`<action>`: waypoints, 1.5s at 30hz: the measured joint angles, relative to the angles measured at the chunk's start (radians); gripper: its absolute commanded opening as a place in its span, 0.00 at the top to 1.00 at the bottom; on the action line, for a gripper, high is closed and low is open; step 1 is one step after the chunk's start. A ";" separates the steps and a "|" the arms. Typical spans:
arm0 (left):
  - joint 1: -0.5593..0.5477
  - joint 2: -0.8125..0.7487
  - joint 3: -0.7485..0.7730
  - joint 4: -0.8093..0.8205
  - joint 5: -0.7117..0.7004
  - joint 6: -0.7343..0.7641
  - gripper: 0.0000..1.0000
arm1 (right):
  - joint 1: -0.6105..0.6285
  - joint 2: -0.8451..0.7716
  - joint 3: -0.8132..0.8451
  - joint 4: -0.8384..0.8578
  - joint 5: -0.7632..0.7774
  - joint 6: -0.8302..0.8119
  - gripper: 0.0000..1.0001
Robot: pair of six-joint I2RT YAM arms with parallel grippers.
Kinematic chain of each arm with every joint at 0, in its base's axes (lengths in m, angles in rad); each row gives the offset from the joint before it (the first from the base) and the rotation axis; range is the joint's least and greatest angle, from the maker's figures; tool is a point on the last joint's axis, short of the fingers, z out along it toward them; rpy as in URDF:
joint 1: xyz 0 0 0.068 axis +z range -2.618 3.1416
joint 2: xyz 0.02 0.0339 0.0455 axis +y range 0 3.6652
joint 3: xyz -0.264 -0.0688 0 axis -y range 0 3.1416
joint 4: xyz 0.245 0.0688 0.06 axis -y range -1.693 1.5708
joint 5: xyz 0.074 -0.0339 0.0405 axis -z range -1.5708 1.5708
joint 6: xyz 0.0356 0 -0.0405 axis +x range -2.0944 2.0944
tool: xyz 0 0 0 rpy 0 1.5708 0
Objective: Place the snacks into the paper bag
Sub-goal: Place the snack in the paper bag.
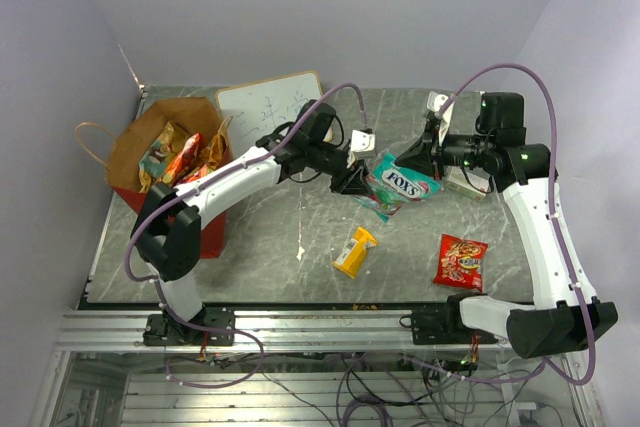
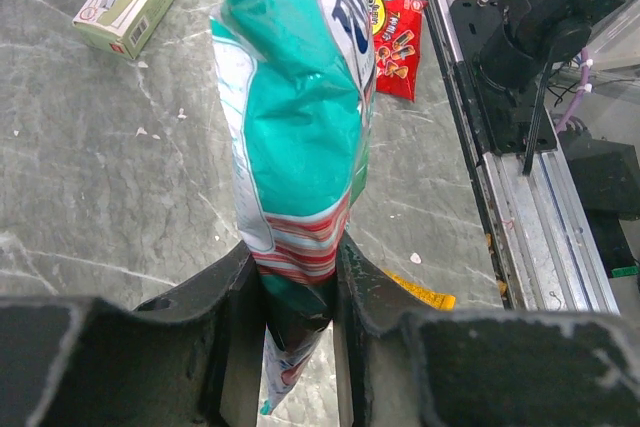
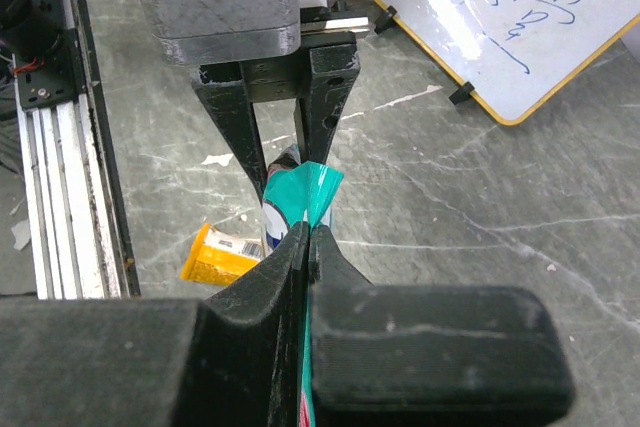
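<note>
A teal-white candy bag (image 1: 400,185) hangs above the table's middle, held between both arms. My right gripper (image 3: 310,232) is shut on its teal top edge (image 3: 318,185). My left gripper (image 2: 295,277) has its fingers pressed on both sides of the bag's striped lower end (image 2: 300,247). The paper bag (image 1: 125,147), red outside and brown inside, stands at the far left with several snack packets (image 1: 180,155) in it. A yellow pack (image 1: 354,251) and a red pack (image 1: 461,261) lie on the table in front.
A white framed board (image 1: 268,102) with writing lies at the back, next to the paper bag. A small white box (image 2: 128,0) lies at the right near my right arm. The table's metal rail (image 2: 520,207) runs along the near edge.
</note>
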 measured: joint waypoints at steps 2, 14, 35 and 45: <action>0.000 -0.008 0.000 -0.010 -0.003 0.008 0.82 | 0.000 -0.005 -0.005 0.007 0.001 0.005 0.93; 0.000 -0.116 -0.003 -0.083 -0.091 0.086 0.93 | 0.000 -0.012 -0.005 -0.002 0.032 0.011 0.51; 0.000 -0.261 0.087 -0.222 -0.488 0.146 0.93 | 0.000 -0.031 0.028 0.024 0.150 0.038 0.43; 0.018 -0.365 0.166 -0.292 -0.640 0.077 0.93 | 0.000 -0.091 -0.222 0.127 0.264 0.042 0.43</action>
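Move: The left hand already has the Fox's bag pinched at its lower end. From it, the paper bag's middle lies about 37 cm left, 8 ahead and some 8 below. The whiteboard is roughly 18 cm left and 20 ahead, and the yellow bar 7 cm back, 1 right and 21 below. The right hand still grips the other end, the Fox's bag's middle about 3 cm left, 2 back and 6 below it. The right fingers open and let go of the Fox's bag while the left keeps its pinch and takes it over. The left hand first rises, then climbs up and left towards the paper bag with a smaller reach forward, about 15 cm up and 10 left, its fingers swinging counter-clockwise by some 30 degrees. The freed right hand stays near its place, then sinks about 6 cm, easing right. ##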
